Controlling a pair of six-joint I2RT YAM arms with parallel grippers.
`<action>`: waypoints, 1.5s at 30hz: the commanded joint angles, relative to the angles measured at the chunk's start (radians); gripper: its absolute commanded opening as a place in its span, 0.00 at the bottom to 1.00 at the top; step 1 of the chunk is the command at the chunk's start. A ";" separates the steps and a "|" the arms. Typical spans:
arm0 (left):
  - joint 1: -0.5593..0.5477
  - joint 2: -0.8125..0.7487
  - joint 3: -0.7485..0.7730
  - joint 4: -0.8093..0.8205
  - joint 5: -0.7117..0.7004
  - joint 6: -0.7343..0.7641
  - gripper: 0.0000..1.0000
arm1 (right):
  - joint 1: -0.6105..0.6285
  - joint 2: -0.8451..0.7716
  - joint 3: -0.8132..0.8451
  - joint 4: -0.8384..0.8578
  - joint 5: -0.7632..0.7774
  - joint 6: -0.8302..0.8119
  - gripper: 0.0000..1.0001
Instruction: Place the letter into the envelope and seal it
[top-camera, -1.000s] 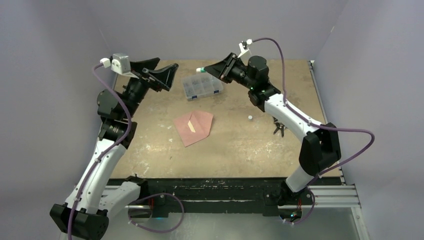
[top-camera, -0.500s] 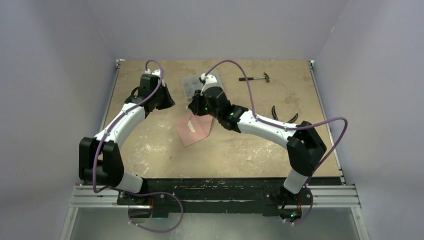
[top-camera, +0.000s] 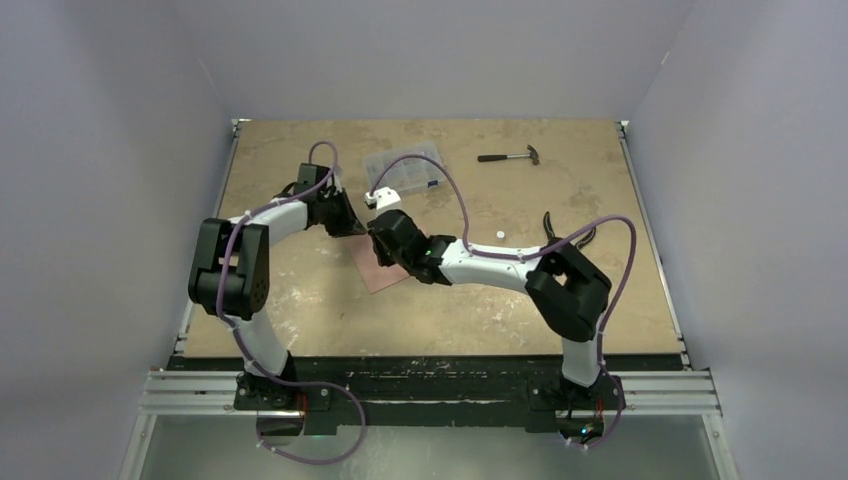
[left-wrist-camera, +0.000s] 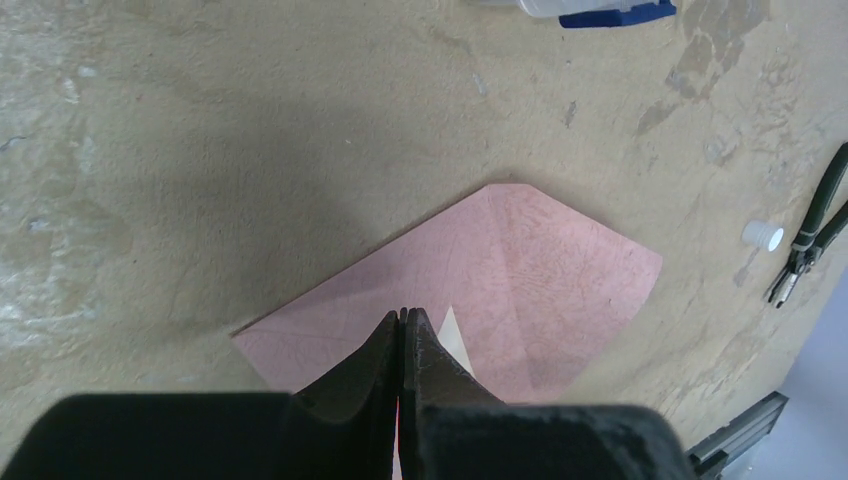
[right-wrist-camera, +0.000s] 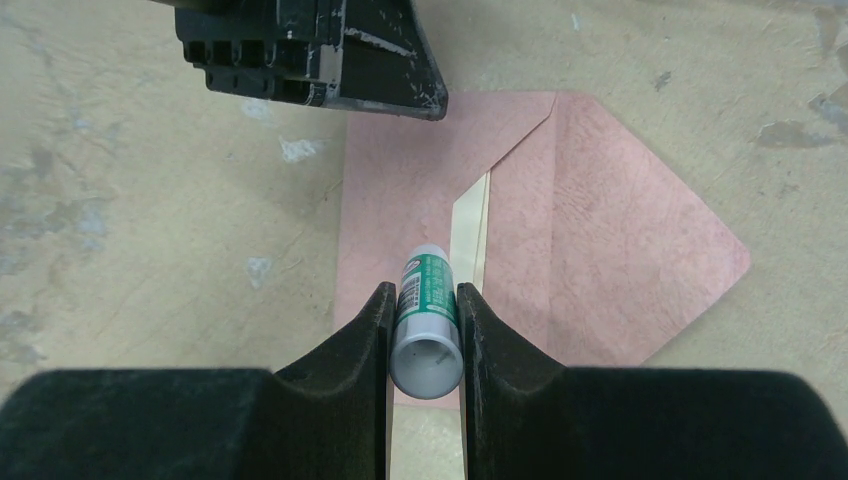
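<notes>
The salmon-pink envelope (right-wrist-camera: 600, 230) lies flat on the table, and both arms partly cover it in the top view (top-camera: 378, 277). A pale cream strip (right-wrist-camera: 470, 225) shows along its flap edge. I cannot tell whether that strip is the letter, and no separate peach sheet is in view. My right gripper (right-wrist-camera: 427, 300) is shut on a green-and-grey glue stick (right-wrist-camera: 428, 325), held low over the envelope with its tip at the strip. My left gripper (left-wrist-camera: 403, 315) is shut and empty just above the envelope (left-wrist-camera: 540, 270), close to the right gripper (top-camera: 376, 238).
A clear compartment box (top-camera: 405, 170) stands behind the envelope. A hammer (top-camera: 510, 156) lies at the back right. Black pliers (top-camera: 560, 225) and a small white cap (top-camera: 498, 235) lie to the right, and both also show in the left wrist view (left-wrist-camera: 815, 230).
Both arms have come down from raised poses at the back to the envelope. The right gripper brought the glue stick with it. The left gripper now sits over the envelope's far edge.
</notes>
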 joint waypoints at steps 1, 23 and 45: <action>-0.006 0.048 0.010 0.089 0.032 -0.068 0.00 | 0.019 0.049 0.097 -0.033 0.058 -0.024 0.00; -0.024 0.152 -0.021 -0.037 -0.164 -0.102 0.00 | 0.038 0.197 0.195 -0.127 0.094 0.016 0.00; 0.000 0.189 -0.016 0.011 -0.138 -0.132 0.00 | 0.022 0.218 0.300 -0.336 -0.039 0.013 0.00</action>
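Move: The open envelope lies under both hands. Its middle is about 4 cm ahead of the right hand, which holds the glue stick, some 4 cm to its right and 10 cm below; the letter's bare strip is 4 cm ahead and 2 cm right. From the left hand the envelope is roughly 4 cm back, 5 cm right and 4 cm below, with the clear parts box 15 cm ahead and 8 cm right. The envelope's far edge is pinned by the left hand's shut fingertips, which sink about 3 cm onto it, turning slightly counter-clockwise, and keep pressing. The right hand keeps its grip on the glue stick, lowers about 5 cm over the pink body left of the letter while drifting left, rolls left side down some 10 degrees, then at steady height slides the tip about 2 cm forward-left over the paper and eases back slightly. ##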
